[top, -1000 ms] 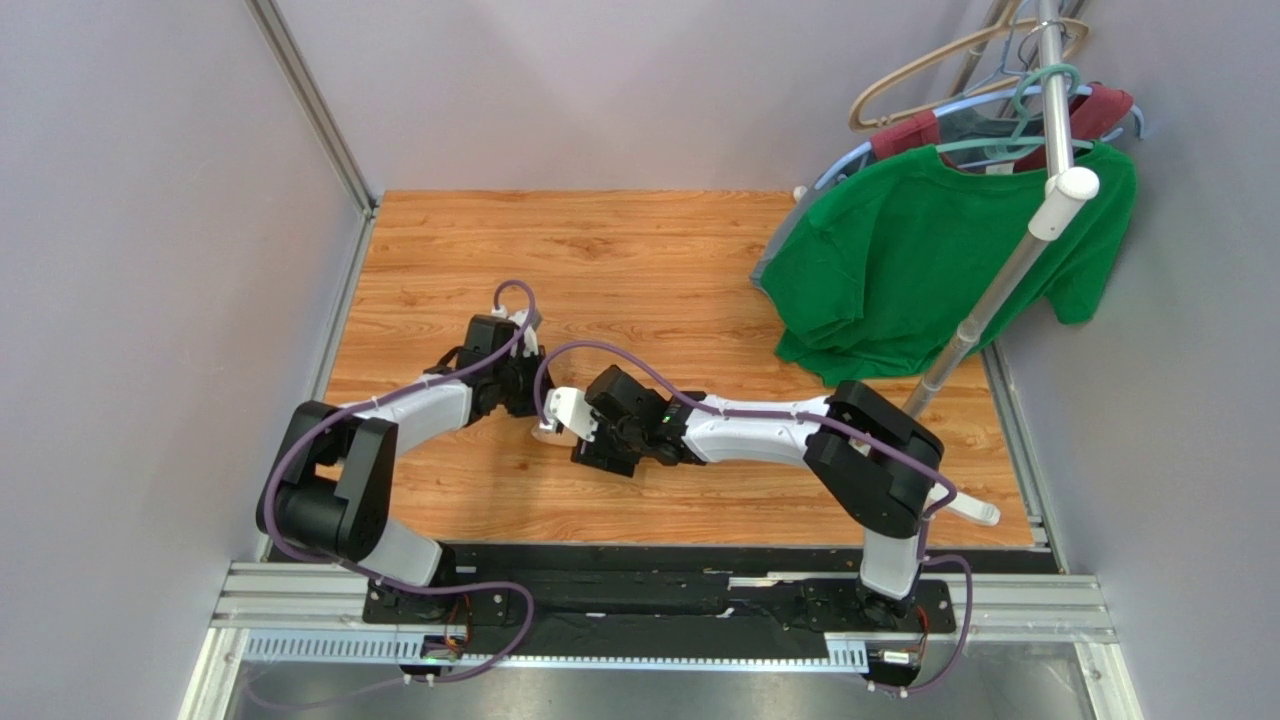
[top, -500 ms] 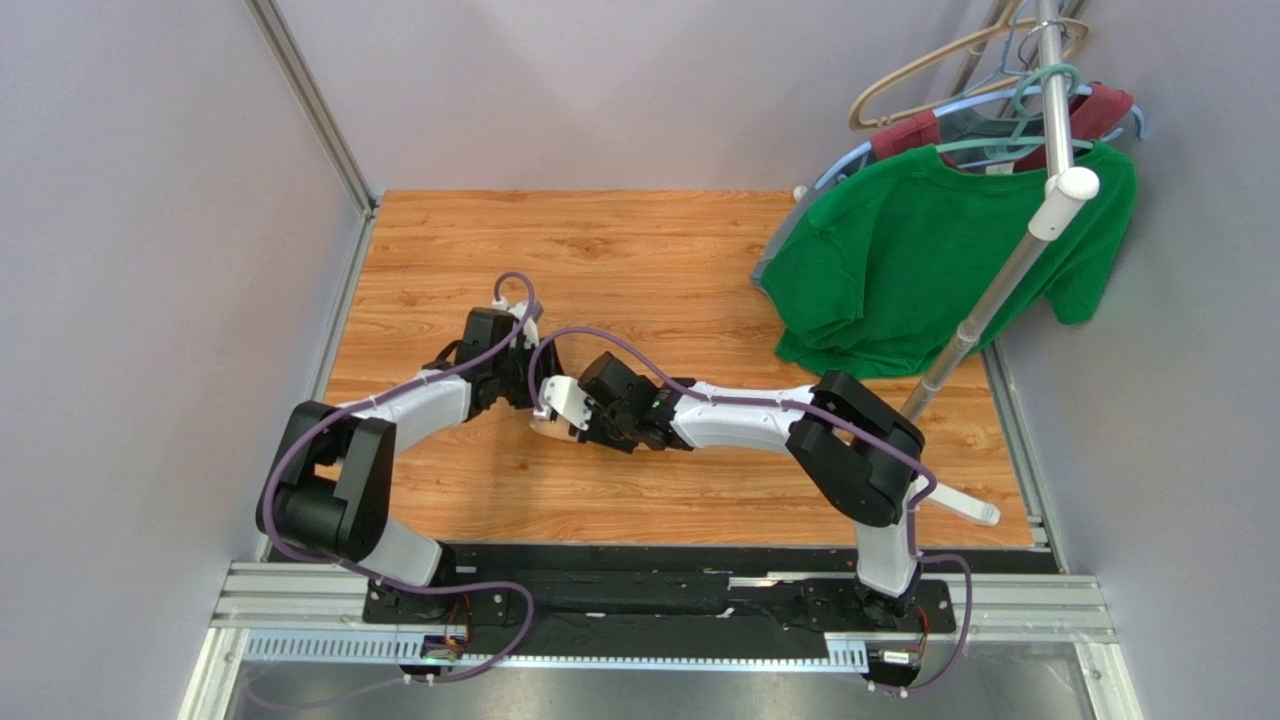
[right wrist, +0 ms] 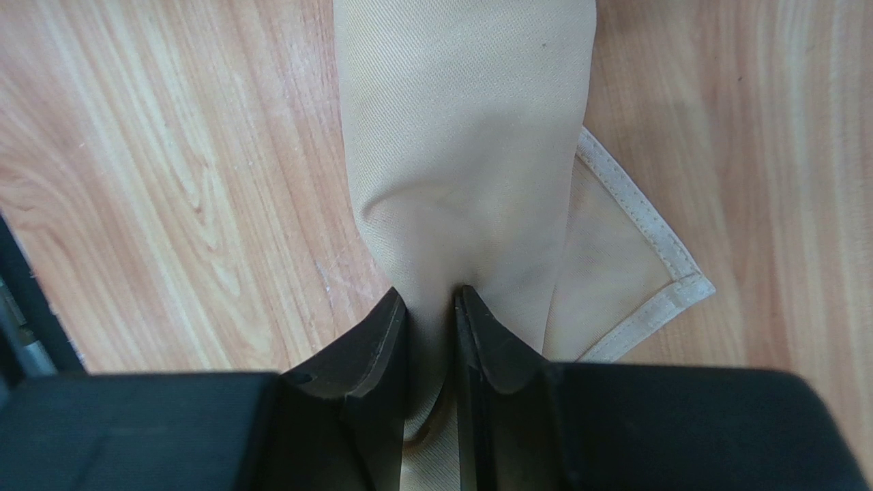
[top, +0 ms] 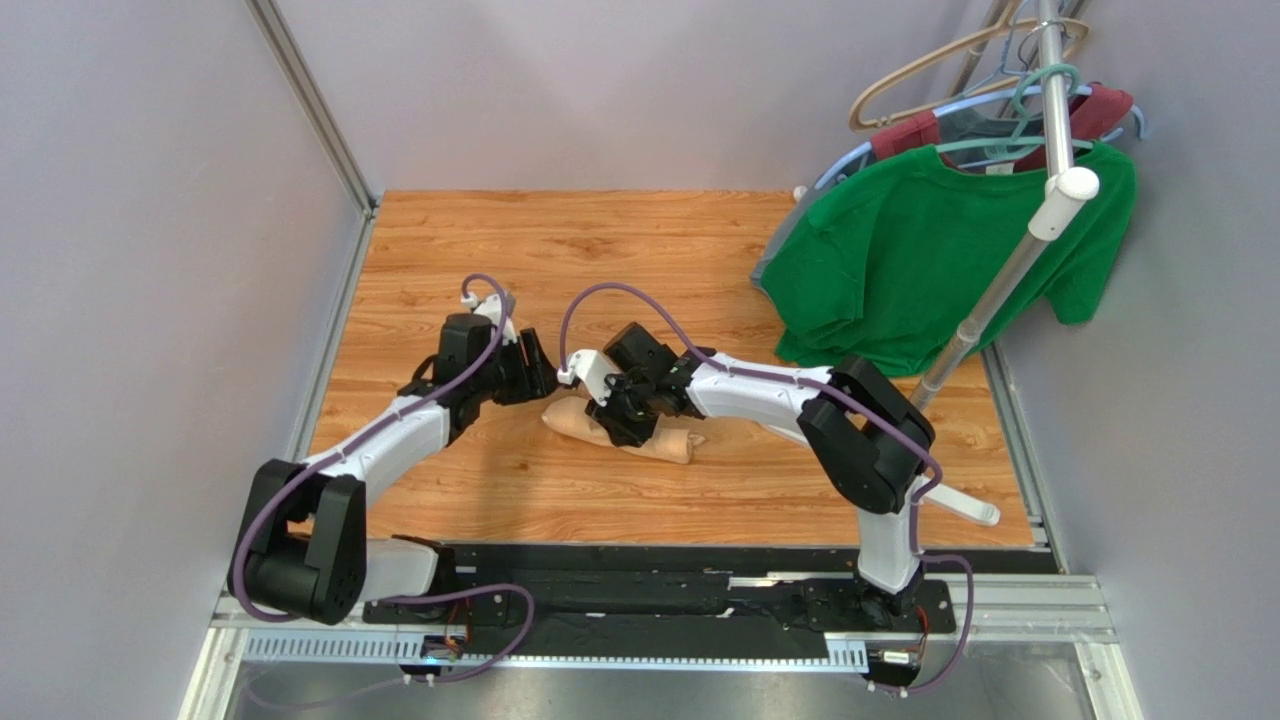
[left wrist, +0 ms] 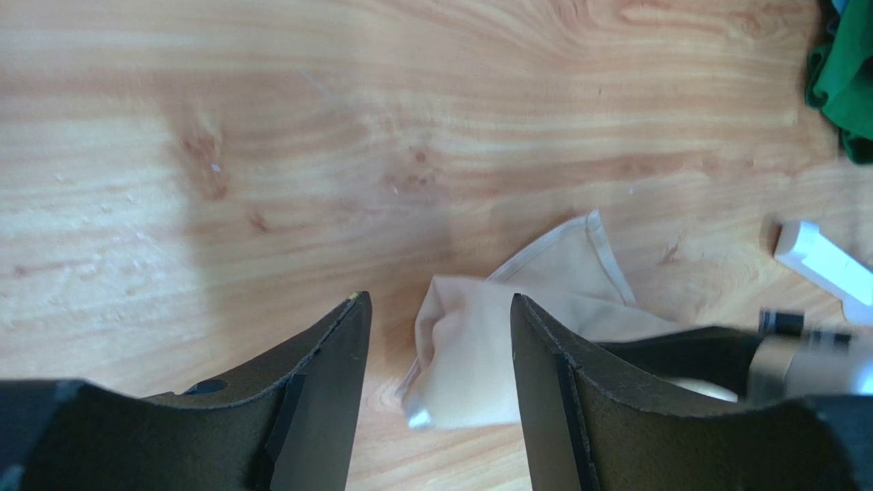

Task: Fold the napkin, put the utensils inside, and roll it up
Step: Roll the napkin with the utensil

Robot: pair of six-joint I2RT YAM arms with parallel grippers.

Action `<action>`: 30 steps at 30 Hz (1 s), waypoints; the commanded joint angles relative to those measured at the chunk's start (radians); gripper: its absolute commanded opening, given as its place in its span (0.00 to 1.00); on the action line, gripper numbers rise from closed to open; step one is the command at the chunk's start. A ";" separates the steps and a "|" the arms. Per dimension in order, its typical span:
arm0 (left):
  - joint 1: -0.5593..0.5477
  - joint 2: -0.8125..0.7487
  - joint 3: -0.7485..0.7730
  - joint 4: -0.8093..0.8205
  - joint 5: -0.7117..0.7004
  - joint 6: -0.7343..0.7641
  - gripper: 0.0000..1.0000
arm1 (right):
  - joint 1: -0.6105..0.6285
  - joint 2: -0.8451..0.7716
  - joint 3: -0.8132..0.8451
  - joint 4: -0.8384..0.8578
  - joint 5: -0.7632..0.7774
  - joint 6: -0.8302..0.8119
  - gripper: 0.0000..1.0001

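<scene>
The napkin lies on the wooden table as a peach-tan roll, near the middle. My right gripper comes down on it from the right, shut on a pinch of its cloth, with the fold squeezed between the fingertips. My left gripper hovers just left of the roll's end, open and holding nothing. That end of the napkin lies between and beyond its fingers. A small whitish glint shows at the roll's mouth. The utensils are otherwise hidden.
A green T-shirt hangs from a white clothes rack at the back right, and its hem reaches down to the table. A white rack leg lies near the right arm's base. Grey walls stand on both sides.
My left gripper has opened and risen. The right gripper has closed on the napkin roll, which now lies in plain sight on the table.
</scene>
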 commanded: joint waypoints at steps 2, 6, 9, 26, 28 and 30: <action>0.005 -0.054 -0.084 0.142 0.104 -0.007 0.61 | -0.067 0.065 0.017 -0.144 -0.178 0.076 0.22; 0.005 -0.059 -0.119 0.189 0.183 0.007 0.61 | -0.106 0.093 0.028 -0.154 -0.236 0.105 0.22; 0.005 -0.060 -0.146 0.223 0.207 0.000 0.61 | -0.129 0.113 0.032 -0.158 -0.281 0.114 0.22; 0.005 0.027 -0.146 0.252 0.210 -0.011 0.45 | -0.190 0.179 0.064 -0.163 -0.391 0.146 0.22; 0.005 0.044 -0.138 0.254 0.213 -0.011 0.35 | -0.193 0.179 0.069 -0.163 -0.390 0.151 0.26; 0.005 0.062 -0.130 0.246 0.216 -0.008 0.24 | -0.193 0.170 0.071 -0.163 -0.384 0.157 0.31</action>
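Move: The rolled napkin's raised left end lies about 4 cm back, 2 cm to the right and some 5 cm below the open left hand. The right hand already pinches the roll, with that end about 8 cm to its left and 3 cm ahead, at about its own height. From the right hand, the roll's loose right end is 11 cm to the right and 1 cm back, and the rack foot's near tip some 18 cm right and 2 cm ahead. The left hand draws back and right by about 3.5 cm with its fingers open, dipping a little on the way and turning slightly clockwise, hangs there briefly over the napkin's left end, then sinks another centimetre or so while closing to about half its gap, bringing its fingertips to either side of the raised cloth. The right hand keeps its pinch on the roll and stays in place, but its wrist turns by nearly 30 degrees, so that the fingers slant back towards the base and the palm swings forward over the pinch. ##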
